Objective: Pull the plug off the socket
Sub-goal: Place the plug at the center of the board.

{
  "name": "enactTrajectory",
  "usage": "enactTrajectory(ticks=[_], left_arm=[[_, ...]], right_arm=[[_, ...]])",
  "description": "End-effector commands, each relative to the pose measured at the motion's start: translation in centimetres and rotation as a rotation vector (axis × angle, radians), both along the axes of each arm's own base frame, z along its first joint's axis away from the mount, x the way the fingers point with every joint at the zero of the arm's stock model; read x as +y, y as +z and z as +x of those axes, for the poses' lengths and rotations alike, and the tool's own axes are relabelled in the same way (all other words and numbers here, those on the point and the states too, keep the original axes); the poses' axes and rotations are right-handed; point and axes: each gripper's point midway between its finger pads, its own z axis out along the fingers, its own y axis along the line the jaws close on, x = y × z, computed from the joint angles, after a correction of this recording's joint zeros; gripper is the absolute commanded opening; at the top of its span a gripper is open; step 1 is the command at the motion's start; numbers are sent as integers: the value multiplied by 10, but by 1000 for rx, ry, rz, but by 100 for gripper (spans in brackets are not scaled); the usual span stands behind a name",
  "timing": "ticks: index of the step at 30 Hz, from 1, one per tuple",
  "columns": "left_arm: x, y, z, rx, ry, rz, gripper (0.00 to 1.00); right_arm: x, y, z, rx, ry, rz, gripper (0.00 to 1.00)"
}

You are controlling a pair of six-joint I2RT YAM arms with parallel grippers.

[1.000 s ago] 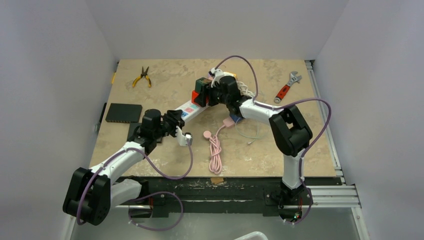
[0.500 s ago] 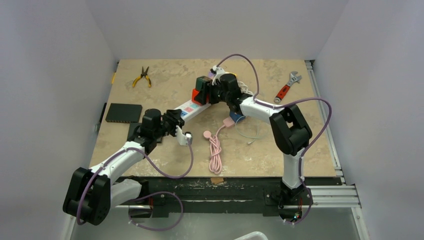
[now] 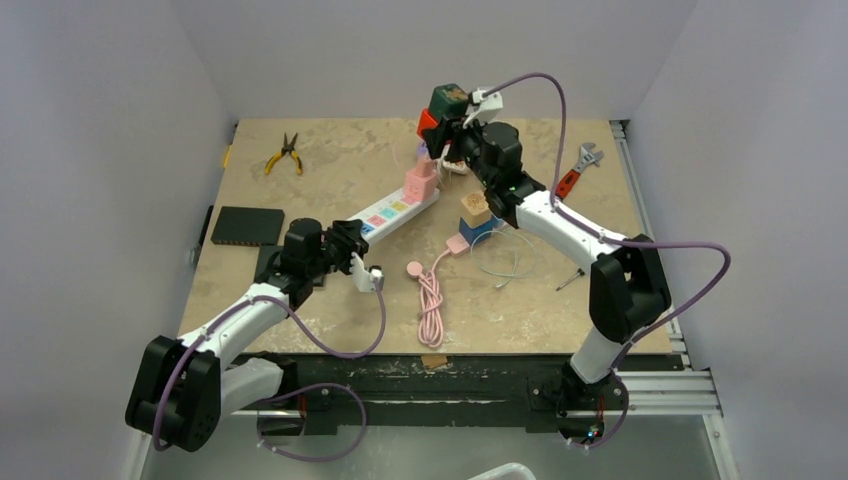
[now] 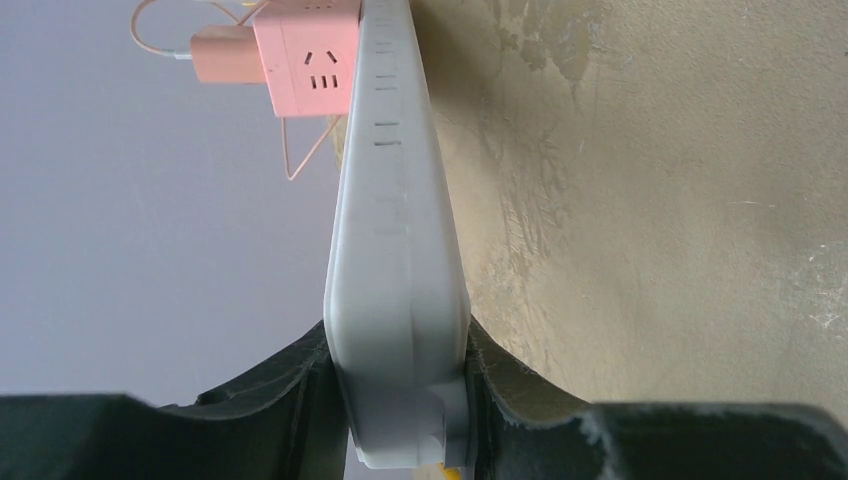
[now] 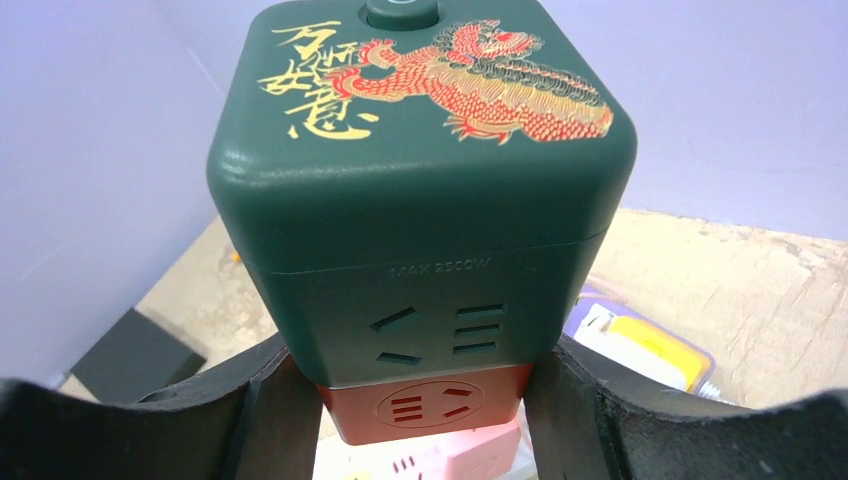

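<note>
The socket is a long white power strip (image 3: 393, 212); its near end (image 4: 396, 260) sits up off the table, between the jaws of my left gripper (image 3: 352, 247), which is shut on it (image 4: 400, 400). The plug is a dark green cube with a red base and a dragon print (image 5: 420, 180). My right gripper (image 5: 415, 400) is shut on its sides and holds it in the air (image 3: 446, 102) above the far end of the strip, apart from it. A pink cube adapter (image 3: 421, 182) stays plugged into the strip (image 4: 308, 58).
Pliers (image 3: 284, 154) lie at the back left, a red-handled wrench (image 3: 575, 174) at the back right. A black box (image 3: 247, 226) sits left of the strip. A coiled pink cable (image 3: 430, 300), a wooden block on a blue piece (image 3: 476, 213) and a small screwdriver (image 3: 571, 279) lie in the middle.
My right arm has risen and swung back with the green plug, lifting it off the strip; the pink adapter now shows. The left gripper has stayed on the strip's end.
</note>
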Motion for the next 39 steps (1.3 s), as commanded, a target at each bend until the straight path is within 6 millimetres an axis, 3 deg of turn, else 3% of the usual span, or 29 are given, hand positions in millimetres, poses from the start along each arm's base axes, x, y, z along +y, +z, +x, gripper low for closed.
enactTrajectory(ticks=[1,5,10,15,22,25,32,39], left_arm=[[30,-48,-14,190,138,73,0],[37,-27,7,126,227,31,0],[58,-22,22,128,373,30,0],[69,-24,27,147,420,33,0],[74,-23,28,90,404,64,0],[76,-23,28,67,400,82,0],[73,-10,34,28,389,77,0],[70,-5,39,7,374,76,0]], right_arm=[[15,4,-28,-49,39,-67,0],[30,-36,-68,19,95,-139,0],[24,-77,-103,120,121,-132,0],[34,-108,-115,210,159,-169,0],[72,-151,-116,315,237,-181,0],[89,-158,-118,342,278,-167,0],[119,-180,-147,441,425,-116,0],[121,-202,-181,577,518,-54,0]])
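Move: The clear centre of the board, where the green-and-red plug is bound, lies about 20 cm back, 13 cm left and 27 cm below the right hand that already holds the plug. The power strip's middle is some 7 cm back, 10 cm left and 20 cm down, the pink cube plug on it 1 cm back and 4 cm left, 18 cm down. A round pink plug lies 19 cm back, 7 cm left, at table height. From the left hand the spot is about 6 cm back, 7 cm right, 11 cm below. The green-and-red plug, still gripped by its red part, is swung by the right hand down and back off the strip's far end, then left and further down to the near side of the strip: about 23 cm down, 17 back, 10 left, the fingers tipping some 30 degrees downward. Meanwhile the left hand keeps its pinch on the strip's near end and swings the strip forward-left and counter-clockwise, then holds. ##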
